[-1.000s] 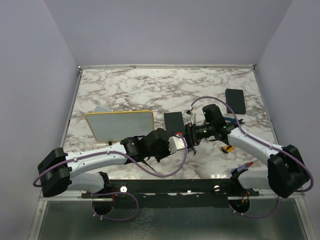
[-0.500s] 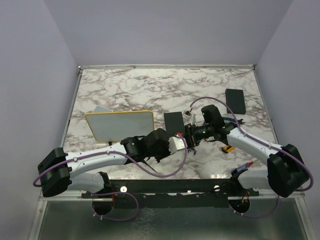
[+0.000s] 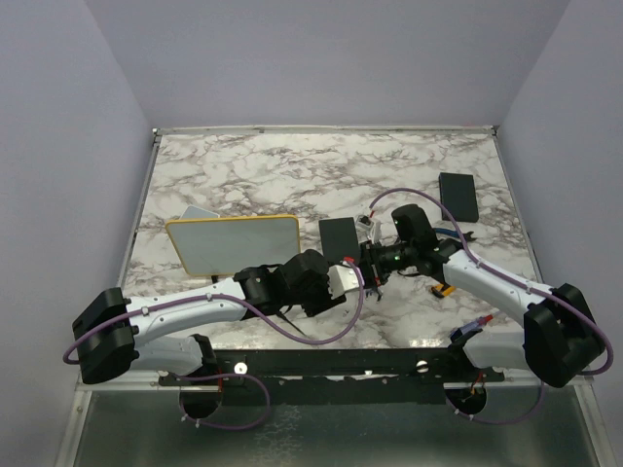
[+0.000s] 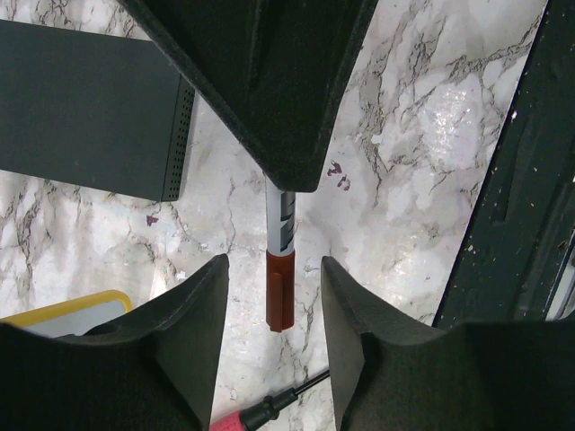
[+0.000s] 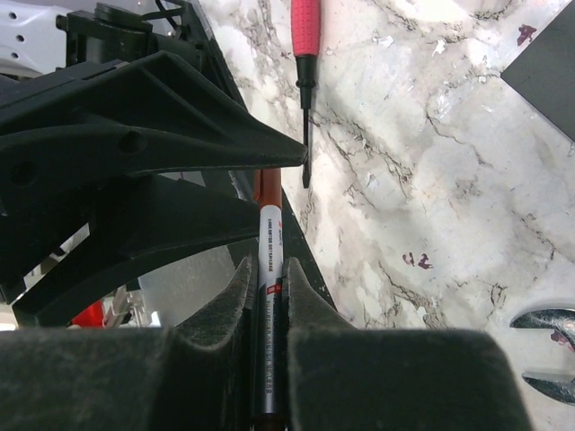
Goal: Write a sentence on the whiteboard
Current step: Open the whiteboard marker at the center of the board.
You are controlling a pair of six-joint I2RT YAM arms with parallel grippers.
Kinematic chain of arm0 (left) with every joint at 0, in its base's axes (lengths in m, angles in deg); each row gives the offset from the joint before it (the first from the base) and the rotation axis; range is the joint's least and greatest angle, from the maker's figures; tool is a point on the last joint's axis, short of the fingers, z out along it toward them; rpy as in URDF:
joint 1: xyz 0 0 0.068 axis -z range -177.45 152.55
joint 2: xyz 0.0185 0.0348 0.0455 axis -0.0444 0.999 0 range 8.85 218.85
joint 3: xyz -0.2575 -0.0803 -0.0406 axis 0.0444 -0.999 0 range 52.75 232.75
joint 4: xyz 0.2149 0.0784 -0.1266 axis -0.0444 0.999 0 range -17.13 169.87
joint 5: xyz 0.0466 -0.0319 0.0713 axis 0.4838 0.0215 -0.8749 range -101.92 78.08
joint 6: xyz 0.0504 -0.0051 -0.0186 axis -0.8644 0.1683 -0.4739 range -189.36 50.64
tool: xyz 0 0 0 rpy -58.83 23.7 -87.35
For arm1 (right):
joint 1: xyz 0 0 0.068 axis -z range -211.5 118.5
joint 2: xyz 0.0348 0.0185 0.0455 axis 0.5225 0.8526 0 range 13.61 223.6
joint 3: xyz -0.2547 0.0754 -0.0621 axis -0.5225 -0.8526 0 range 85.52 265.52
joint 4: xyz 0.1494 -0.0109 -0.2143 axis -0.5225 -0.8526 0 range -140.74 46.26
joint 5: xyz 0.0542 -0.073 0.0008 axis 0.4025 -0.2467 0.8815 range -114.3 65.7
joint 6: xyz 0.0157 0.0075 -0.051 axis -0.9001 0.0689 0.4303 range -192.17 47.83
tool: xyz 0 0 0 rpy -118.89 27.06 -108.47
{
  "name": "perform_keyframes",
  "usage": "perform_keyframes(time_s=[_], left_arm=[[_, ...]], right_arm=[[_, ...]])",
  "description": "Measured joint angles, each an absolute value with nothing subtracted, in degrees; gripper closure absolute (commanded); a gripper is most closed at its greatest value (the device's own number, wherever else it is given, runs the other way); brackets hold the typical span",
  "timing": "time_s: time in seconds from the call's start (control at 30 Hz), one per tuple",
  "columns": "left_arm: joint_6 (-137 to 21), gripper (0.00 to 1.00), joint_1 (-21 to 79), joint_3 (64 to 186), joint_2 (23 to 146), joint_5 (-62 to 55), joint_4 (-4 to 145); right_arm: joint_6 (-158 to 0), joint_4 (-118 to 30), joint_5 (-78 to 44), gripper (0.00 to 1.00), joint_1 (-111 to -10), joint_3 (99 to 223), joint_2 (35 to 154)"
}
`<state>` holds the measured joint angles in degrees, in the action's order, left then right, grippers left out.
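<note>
The whiteboard [image 3: 234,243], pale with a thin yellow frame, stands propped at a tilt at the left centre of the table; one corner [image 4: 67,310] shows in the left wrist view. No sentence is visible on its face from here. A marker [image 5: 269,242] with a white barrel and a dark red cap [image 4: 280,287] hangs above the marble. My right gripper [image 5: 268,269] is shut on the barrel. My left gripper [image 4: 274,265] is open, its fingers on either side of the cap and not touching it. In the top view the two grippers meet tip to tip [image 3: 358,268].
A black slab [image 3: 338,234] lies just behind the grippers, and another [image 3: 458,197] lies at the far right. A pink-handled screwdriver [image 5: 305,27] rests on the marble under the marker. A small orange item [image 3: 445,289] and a chrome tool [image 5: 544,323] are near the right arm.
My left gripper has opened and let go of the marker's cap end. My right gripper has closed on the barrel. Neither arm has moved much.
</note>
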<state>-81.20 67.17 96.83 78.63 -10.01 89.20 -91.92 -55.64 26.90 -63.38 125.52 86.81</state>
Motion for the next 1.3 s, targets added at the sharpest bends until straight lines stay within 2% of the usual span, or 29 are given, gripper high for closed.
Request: perform_keyframes(time_s=[0.13,0.3,0.33,0.43,0.47,0.83,1.3], left_arm=[[-81.2,0.59,67.2,96.8,78.3,-10.1,89.2],[-81.2,0.68,67.2,96.8,78.2,-10.2,89.2],[-81.2,0.73,67.2,96.8,78.2,-10.2,89.2],[-81.1,0.98,67.2,96.8,78.2,-10.2,89.2],[-81.1,1.00,67.2,96.8,78.2,-10.2,89.2],[-81.9,1.00,67.4,96.7,76.0,-11.7,85.9],[-83.6,1.00,68.0,96.2,74.7,-13.3,81.0]], right_arm=[[-91.4,-56.4,27.1,1.00,-63.4,126.0,86.6],[-90.6,-57.1,28.1,1.00,-63.4,127.1,86.3],[-90.5,-57.2,28.3,1.00,-63.4,127.3,86.3],[-89.9,-57.8,29.0,1.00,-63.4,127.9,86.2],[-89.6,-58.3,29.0,1.00,-63.4,128.1,86.1],[-87.0,-65.6,22.2,0.99,-63.8,131.8,79.8],[-83.0,-76.8,16.8,0.99,-64.1,139.3,78.4]])
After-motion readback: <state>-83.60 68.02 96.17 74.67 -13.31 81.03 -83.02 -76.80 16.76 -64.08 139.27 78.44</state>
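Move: The cap of the whiteboard marker already sits between the left hand's open fingers, practically at its hand point. The black box lies about 17 cm ahead and 3 cm right of the left hand, the wrench some 11 cm ahead and 11 cm right, and the screwdriver around 10 cm left and 2 cm back, all roughly 10 cm below. From the right hand, holding the marker's barrel, the cap is about 6 cm left and 2 cm lower. Staying almost in place, the left fingers close and pinch the cap while the right hand, keeping its grip on the barrel, already starts upward. Then both rise together with the marker stretched between them, the right hand about 6 cm in all and the left about 4, easing a little to the right and forward, each wrist tilting by 10 to 15 degrees. ##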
